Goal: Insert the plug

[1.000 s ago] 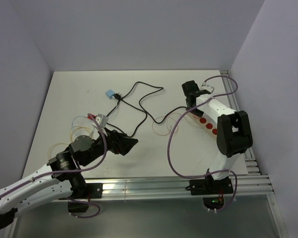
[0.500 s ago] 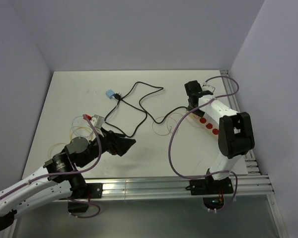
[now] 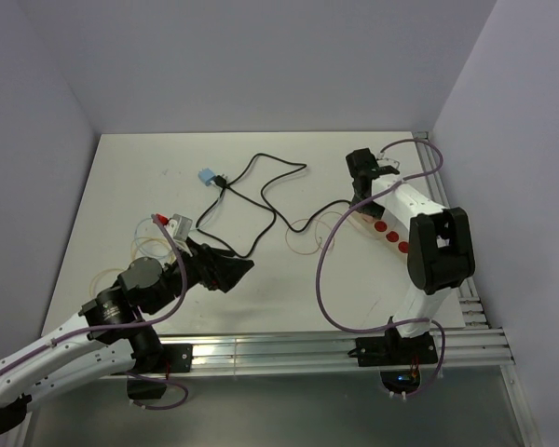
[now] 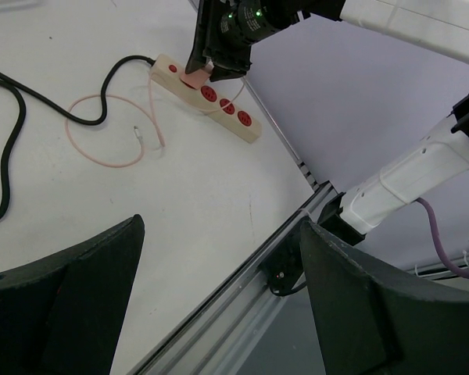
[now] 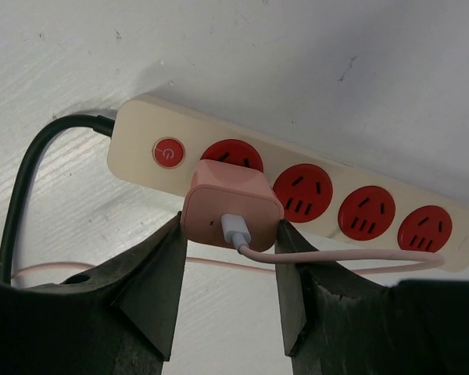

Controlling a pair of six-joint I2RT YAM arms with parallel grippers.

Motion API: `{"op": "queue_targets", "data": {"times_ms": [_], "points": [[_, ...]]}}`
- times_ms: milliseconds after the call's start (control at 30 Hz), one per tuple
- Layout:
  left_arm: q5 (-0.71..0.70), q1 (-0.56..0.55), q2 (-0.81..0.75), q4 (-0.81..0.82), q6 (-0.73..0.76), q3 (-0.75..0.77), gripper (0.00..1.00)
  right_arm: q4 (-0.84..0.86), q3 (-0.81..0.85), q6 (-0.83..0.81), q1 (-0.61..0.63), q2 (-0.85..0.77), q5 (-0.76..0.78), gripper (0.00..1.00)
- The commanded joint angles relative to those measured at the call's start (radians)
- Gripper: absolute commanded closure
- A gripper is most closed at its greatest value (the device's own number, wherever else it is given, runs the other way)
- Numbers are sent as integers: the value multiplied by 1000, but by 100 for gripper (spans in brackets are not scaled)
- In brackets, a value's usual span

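Observation:
My right gripper [image 5: 229, 228] is shut on the pink plug [image 5: 230, 201], its fingers pressing both sides. A white connector and thin pink cable [image 5: 336, 256] leave the plug's face. The plug sits over the first red socket beside the round switch on the cream power strip [image 5: 334, 181]; whether its prongs are in cannot be told. From above, the right gripper [image 3: 361, 172] covers the far end of the strip [image 3: 388, 233] and hides the plug. In the left wrist view the plug [image 4: 194, 78] shows under the right gripper [image 4: 223, 39]. My left gripper [image 3: 231, 270] hangs open over bare table, holding nothing.
The strip's black cord [image 3: 261, 196] loops across the middle of the table to a blue adapter [image 3: 206, 176]. The pink cable [image 3: 307, 233] coils left of the strip. A metal rail [image 3: 335, 349] runs along the near edge. White walls enclose the back and sides.
My left arm has drawn slightly to the left, its gripper still open. The right gripper has stayed in about the same place, still holding the plug.

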Motion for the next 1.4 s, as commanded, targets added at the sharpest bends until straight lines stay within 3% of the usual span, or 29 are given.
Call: {"op": "queue_targets", "data": {"times_ms": [0,67,200,300,400,767,933,1100,1367], "points": [[-6,4,4,16,-11,40,14,-51,-88,-7,41,101,-364,91],[0,4,7,8,-11,46,14,-35,-87,-8,50,84,-356,84],[-2,4,5,5,-22,43,14,-32,-55,-10,61,51,-307,54],[6,4,8,8,-33,41,14,-46,-10,-11,63,23,-270,37],[14,4,19,8,-37,46,15,-63,33,-14,67,-24,-245,25],[26,4,39,23,-59,50,16,-126,74,-7,90,-127,-248,24],[29,4,37,32,-65,47,16,-162,77,53,96,-155,-114,24],[29,4,39,32,-64,47,16,-215,126,122,96,-109,-26,12],[32,4,39,8,-47,66,16,-206,148,231,92,-74,60,17]]}}
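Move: The right hand still holds the plug at the first socket of the power strip; that socket is about 1 cm ahead, 1 cm right and 4 cm below. The second socket is some 2 cm back and 4 cm right, the power button roughly 3 cm ahead and 2 cm left. From the left hand the first socket lies about 20 cm ahead, 33 cm right and 25 cm down. The right fingers open off the plug, sweep about 7 cm left, then rise some 5 cm, easing back right. ##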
